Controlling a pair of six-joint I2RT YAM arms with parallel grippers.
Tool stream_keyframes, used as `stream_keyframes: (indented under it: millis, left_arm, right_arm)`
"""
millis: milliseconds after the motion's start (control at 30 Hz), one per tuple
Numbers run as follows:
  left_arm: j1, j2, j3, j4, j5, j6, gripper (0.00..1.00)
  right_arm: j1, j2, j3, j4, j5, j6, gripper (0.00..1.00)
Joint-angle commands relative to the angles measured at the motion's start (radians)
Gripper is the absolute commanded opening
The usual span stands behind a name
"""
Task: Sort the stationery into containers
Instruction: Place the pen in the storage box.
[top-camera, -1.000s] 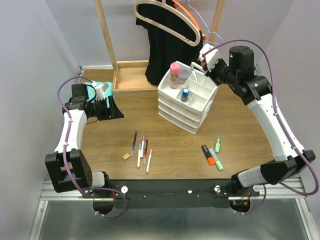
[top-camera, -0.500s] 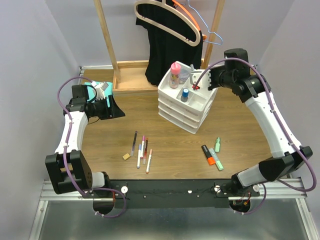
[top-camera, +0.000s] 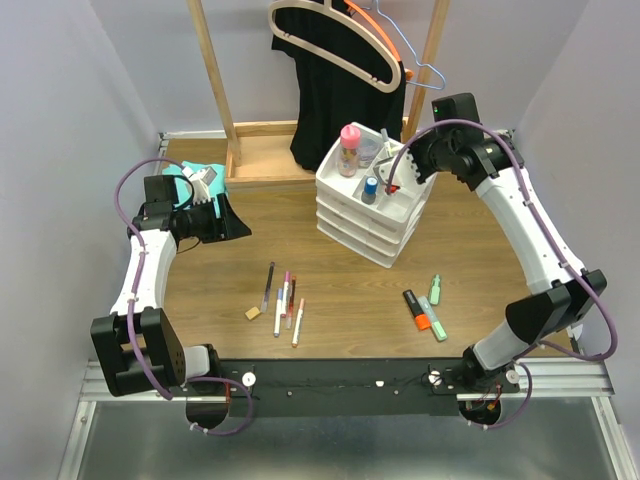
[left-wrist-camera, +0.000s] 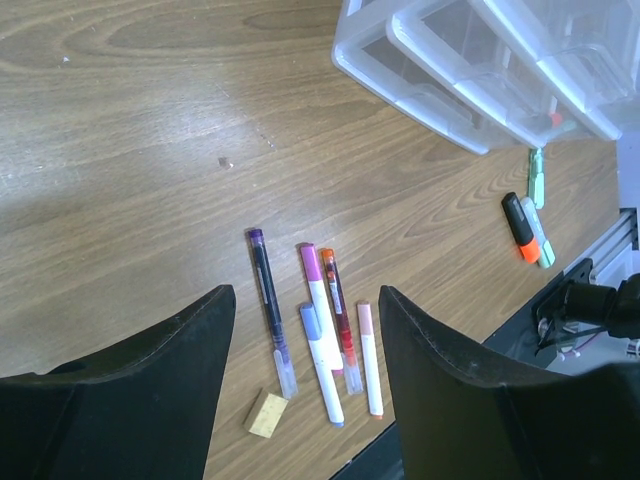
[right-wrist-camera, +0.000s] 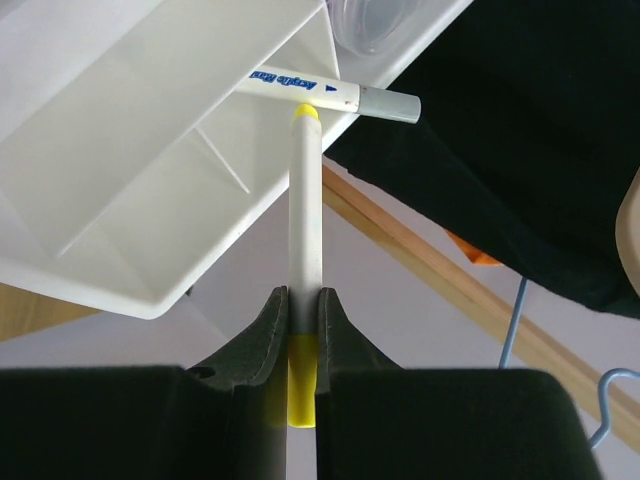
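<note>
My right gripper (right-wrist-camera: 303, 300) is shut on a white pen with yellow ends (right-wrist-camera: 306, 200). The pen's far tip touches a grey-capped white marker (right-wrist-camera: 330, 95) that lies across the tray rim of the white drawer organiser (top-camera: 385, 215). A pink-capped bottle (top-camera: 349, 150) and a blue-capped tube (top-camera: 370, 189) stand in the tray. My left gripper (left-wrist-camera: 305, 292) hangs open above the table at the left, holding nothing. Below it lie several slim pens (left-wrist-camera: 322, 320) and a tan eraser (left-wrist-camera: 266, 414). An orange highlighter (top-camera: 416, 310) and two green ones (top-camera: 437, 322) lie at the front right.
A teal cloth (top-camera: 190, 180) lies behind my left gripper at the table's left edge. A wooden rack (top-camera: 215, 80) with hangers and a black garment (top-camera: 340, 100) stands right behind the organiser. Bare wood separates the pens from the highlighters.
My right arm has swung left and down, carrying the pen from beside the organiser's back corner to over its tray. The left arm has stayed still.
</note>
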Motion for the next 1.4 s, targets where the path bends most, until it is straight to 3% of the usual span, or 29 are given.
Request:
stream_keyframes:
  millis: [0,233,467,633,767,1100,1367]
  left_arm:
    - [-0.004,-0.031,-0.025,0.043,0.035,-0.019,0.68]
    - [-0.004,-0.039,-0.030,0.046,0.039,-0.024,0.68]
    - [-0.002,-0.039,-0.036,0.057,0.042,-0.032,0.69]
    - [-0.002,-0.040,-0.039,0.065,0.044,-0.035,0.69]
    - [-0.002,-0.040,-0.045,0.074,0.047,-0.041,0.69]
    - [-0.002,-0.019,-0.045,0.094,0.056,-0.056,0.69]
    - [-0.002,-0.011,-0.044,0.102,0.061,-0.062,0.69]
  right_arm:
    - [-0.006,0.020,0.022,-0.050,0.037,-0.141,0.01]
    - [-0.006,0.045,0.034,-0.079,0.084,-0.250,0.01]
    - [-0.008,0.036,-0.038,0.000,0.097,-0.342,0.02]
    - [-0.008,0.010,-0.082,0.093,0.063,-0.362,0.30]
    - [-0.008,-0.010,-0.088,0.111,0.054,-0.367,0.35]
    - [-0.008,-0.079,-0.084,0.136,0.054,-0.324,0.40]
    - [-0.022,-0.102,0.027,0.062,0.110,-0.132,0.40]
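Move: The pen is pinched near its yellow end in my right hand, its other end reaching left over the tray. The far-side compartment it is meant for lies about 7 cm left, 2 cm back and 6 cm below. The white marker already in there is some 8 cm left, level ahead; the clear jar stands about 12 cm left and 1 cm ahead, the blue-capped bottle some 11 cm left and 9 cm back. From my left hand, that compartment is roughly 36 cm right, 12 cm ahead and 9 cm higher. I lower the pen about 3 cm with my right hand, easing 1–2 cm forward and rolling some 10 degrees so its free end, on my left, dips into the storage box's far-side compartment. Then my fingers part and let go of the yellow end, and I lift straight off about 7 cm, drawing slightly back as the fingertips tilt up. ##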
